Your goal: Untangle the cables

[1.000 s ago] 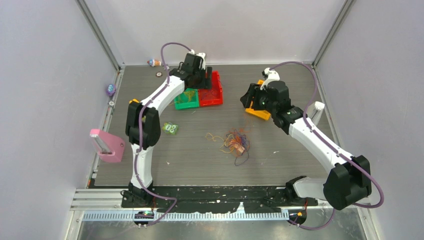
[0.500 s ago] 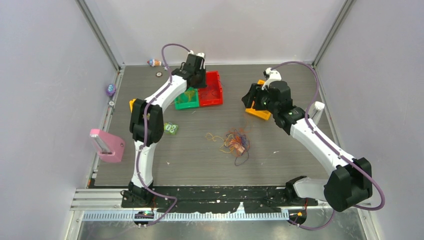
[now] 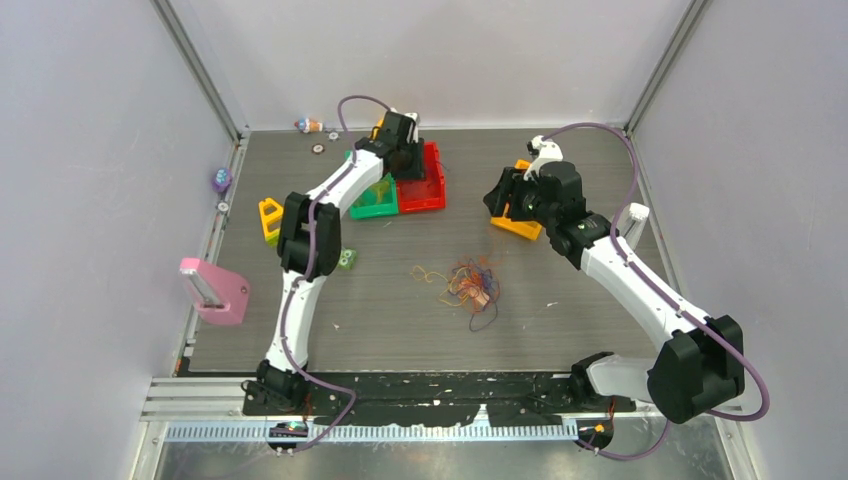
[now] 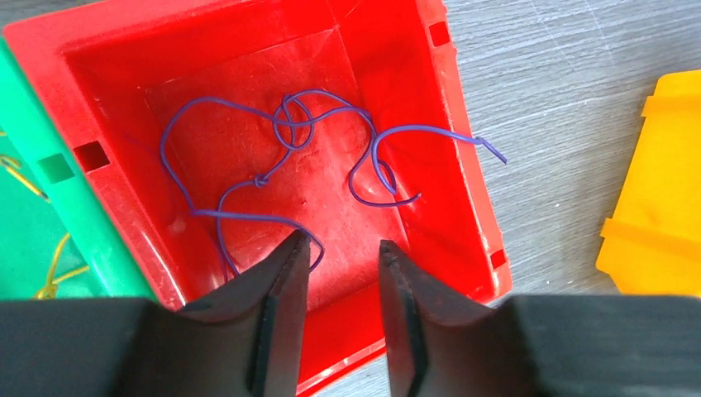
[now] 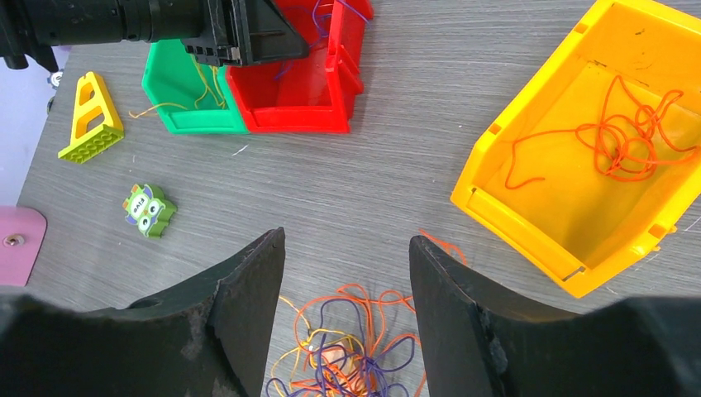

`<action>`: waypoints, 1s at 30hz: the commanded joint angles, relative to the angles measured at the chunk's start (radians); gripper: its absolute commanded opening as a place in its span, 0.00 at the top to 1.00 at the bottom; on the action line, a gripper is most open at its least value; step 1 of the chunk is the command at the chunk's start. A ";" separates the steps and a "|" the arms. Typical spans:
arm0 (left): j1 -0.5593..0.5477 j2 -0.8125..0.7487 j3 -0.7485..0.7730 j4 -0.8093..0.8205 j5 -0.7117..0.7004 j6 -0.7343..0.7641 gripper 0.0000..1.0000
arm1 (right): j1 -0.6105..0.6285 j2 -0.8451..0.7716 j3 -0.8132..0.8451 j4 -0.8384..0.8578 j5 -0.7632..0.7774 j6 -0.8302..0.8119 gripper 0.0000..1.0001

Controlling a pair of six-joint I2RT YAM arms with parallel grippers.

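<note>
A tangle of orange, yellow and purple cables (image 3: 472, 283) lies mid-table, also low in the right wrist view as the tangle (image 5: 355, 356). One purple cable (image 4: 285, 124) lies loose in the red bin (image 4: 463, 165), one end draped over its rim. My left gripper (image 4: 343, 244) hovers open above that bin (image 3: 425, 190), nothing between its fingers. An orange cable (image 5: 628, 141) sits in the yellow bin (image 5: 529, 223). A yellow cable (image 4: 54, 256) shows in the green bin (image 4: 74, 207). My right gripper (image 5: 347, 236) is open and empty, high between the tangle and the yellow bin (image 3: 515, 226).
The green bin (image 3: 372, 205) adjoins the red one at the back. A yellow triangular block (image 3: 270, 218) and a green owl block (image 3: 346, 259) lie left of centre. A pink object (image 3: 215, 292) sits at the left edge, small toys (image 3: 310, 126) at the back left.
My left arm shifted slightly right and lower over the red bin, uncovering more of the yellow block. Its jaws now stand apart over the purple cable. The right arm has barely moved.
</note>
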 commanded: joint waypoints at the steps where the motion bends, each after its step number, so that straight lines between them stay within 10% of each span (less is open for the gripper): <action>1: 0.007 -0.116 -0.028 0.014 0.024 0.027 0.59 | -0.006 -0.007 0.013 0.030 -0.014 -0.001 0.38; 7: 0.005 -0.373 -0.261 0.043 0.024 0.086 0.27 | -0.005 -0.007 -0.006 -0.001 -0.023 0.006 0.34; 11: -0.001 -0.587 -0.484 0.128 -0.005 0.096 0.01 | -0.005 -0.024 -0.051 -0.018 0.009 0.028 0.11; 30: -0.109 -1.279 -1.288 0.240 -0.330 -0.009 0.00 | -0.004 -0.142 -0.261 -0.087 -0.048 0.048 0.04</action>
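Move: The cable tangle lies about 26 cm back from the left hand, 12 cm to its right and 8 cm lower; the red bin is right under this hand, its middle some 3 cm ahead, with the green bin 11 cm to the left and the owl block 19 cm back and 16 cm left. From the right hand the tangle is about 8 cm back, 6 cm left and 21 cm below, and the yellow bin 15 cm ahead, 7 cm right. The left hand, its fingers already parted, opens wide and draws back about 24 cm out of the red bin and 10 cm left, arching some 14 cm up before it sinks halfway, fingertips tilting up as it nears the tangle. The right hand starts a little later, sinking about 8 cm and drawing back 6 cm towards the tangle while it tips down and opens fully. ##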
